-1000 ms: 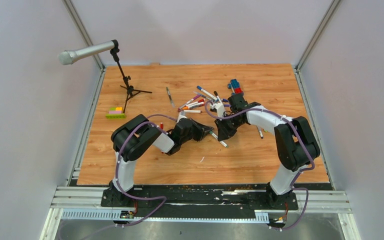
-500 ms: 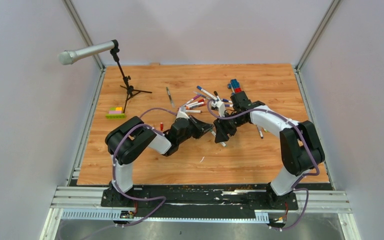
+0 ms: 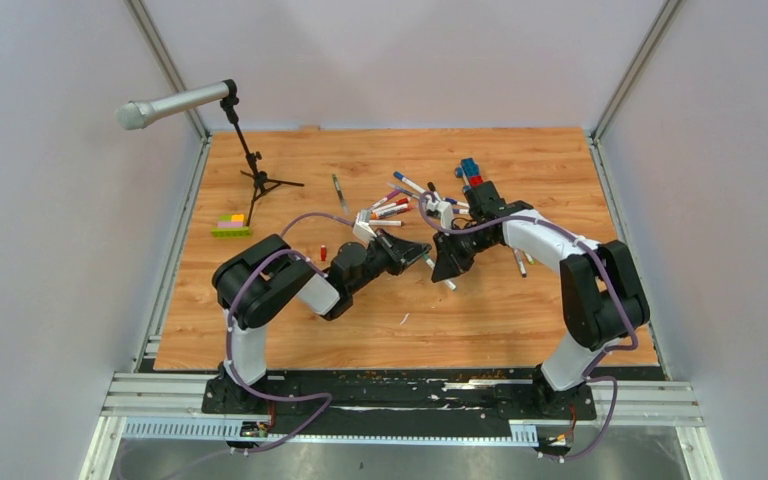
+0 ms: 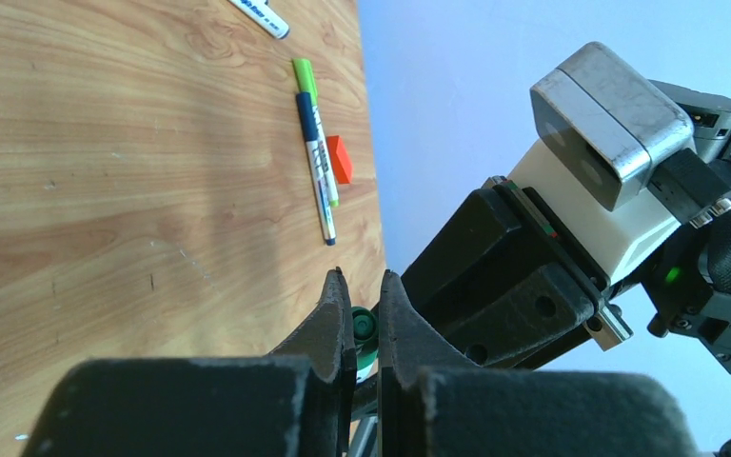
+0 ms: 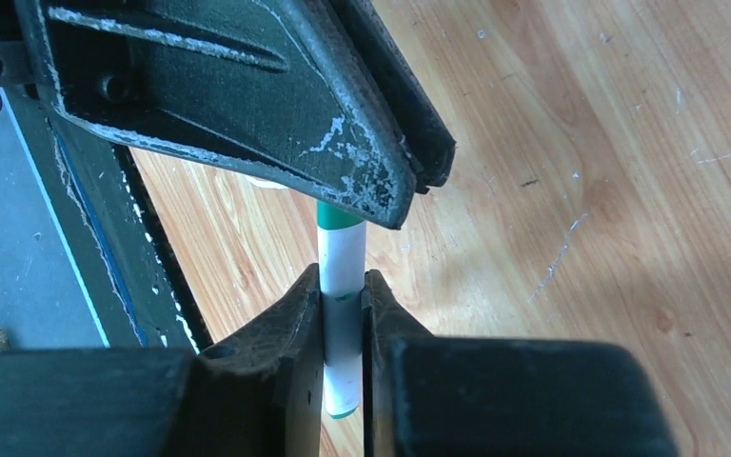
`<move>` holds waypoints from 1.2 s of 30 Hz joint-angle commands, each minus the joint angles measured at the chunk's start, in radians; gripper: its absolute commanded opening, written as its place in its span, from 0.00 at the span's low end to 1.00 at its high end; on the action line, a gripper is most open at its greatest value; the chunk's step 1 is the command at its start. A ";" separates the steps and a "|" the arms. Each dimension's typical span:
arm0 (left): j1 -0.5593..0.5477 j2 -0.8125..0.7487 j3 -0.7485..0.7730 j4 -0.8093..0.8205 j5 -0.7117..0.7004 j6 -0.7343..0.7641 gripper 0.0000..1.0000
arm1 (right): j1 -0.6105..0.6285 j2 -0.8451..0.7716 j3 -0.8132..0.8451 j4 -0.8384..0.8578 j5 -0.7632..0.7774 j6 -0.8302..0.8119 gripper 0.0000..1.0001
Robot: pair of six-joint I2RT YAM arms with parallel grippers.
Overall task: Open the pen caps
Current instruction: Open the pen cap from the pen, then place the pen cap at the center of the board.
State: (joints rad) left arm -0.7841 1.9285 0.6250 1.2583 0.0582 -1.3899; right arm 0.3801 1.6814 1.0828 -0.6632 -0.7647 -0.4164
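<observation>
Mid-table, my two grippers meet tip to tip over one pen. My left gripper is shut on the pen's green cap. My right gripper is shut on the same pen's white barrel, and the green cap shows just above its fingers. From above, the left gripper and right gripper face each other. Several more pens lie piled behind them, and one red cap lies loose on the wood.
A microphone on a tripod stands far left beside a green-yellow brick bar. A blue-and-red brick stack sits behind the right arm. Single pens lie at the far middle and by the right arm. An orange block lies beside two pens.
Both grippers have risen, still meeting at the pen. The left arm's elbow has swung a little to the left.
</observation>
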 commanded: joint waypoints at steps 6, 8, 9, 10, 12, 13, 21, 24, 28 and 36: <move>0.134 -0.139 -0.008 0.004 -0.098 0.097 0.00 | 0.018 -0.027 0.003 0.009 -0.157 0.015 0.00; 0.189 -0.188 0.003 -0.058 -0.133 0.096 0.00 | 0.033 -0.030 -0.010 0.023 -0.160 0.025 0.00; 0.217 -0.208 0.012 -0.079 -0.146 0.095 0.00 | 0.042 -0.033 -0.015 0.028 -0.160 0.028 0.00; 0.240 -0.229 0.022 -0.104 -0.159 0.092 0.00 | 0.049 -0.036 -0.018 0.034 -0.162 0.030 0.00; 0.281 -0.270 0.044 -0.157 -0.174 0.093 0.00 | 0.057 -0.040 -0.022 0.041 -0.166 0.033 0.00; 0.295 -0.292 0.056 -0.188 -0.179 0.099 0.00 | 0.058 -0.042 -0.023 0.042 -0.169 0.034 0.00; 0.330 -0.419 0.102 -0.384 -0.136 0.216 0.00 | 0.063 -0.069 -0.034 0.070 -0.157 0.049 0.00; 0.332 -0.474 0.102 -0.501 -0.056 0.316 0.00 | 0.062 -0.091 -0.045 0.107 -0.125 0.090 0.00; 0.332 -0.613 0.095 -0.790 0.012 0.548 0.00 | 0.063 -0.116 -0.070 0.176 -0.092 0.164 0.00; 0.332 -0.705 0.187 -1.382 -0.098 0.850 0.00 | 0.063 -0.108 -0.056 0.188 -0.092 0.193 0.00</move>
State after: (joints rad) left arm -0.4519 1.2068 0.7372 0.2195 0.0109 -0.7479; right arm 0.4419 1.5951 1.0176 -0.5159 -0.8558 -0.2508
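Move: Between the left fingers is the pen's green cap, the pen body's middle about 3 cm back, 3 cm right and 5 cm below that hand. From the left hand, the loose red cap lies some 22 cm left, 4 cm farther out and 11 cm down; the pen heap is roughly 16 cm ahead, 6 cm left and 11 cm down. From the right hand, holding the body, the green cap is about 3 cm left, 3 cm ahead and 5 cm up. Pulling away by its green cap, the left hand sweeps forward, left and up, fast in the middle, then swings back and left, sinking towards the loose red cap, ending some 17 cm left and 9 cm up, rolled about 35 degrees left side up. The right hand keeps its grip, is drawn forward-left and up, then eases back, net about 3 cm left and up. ##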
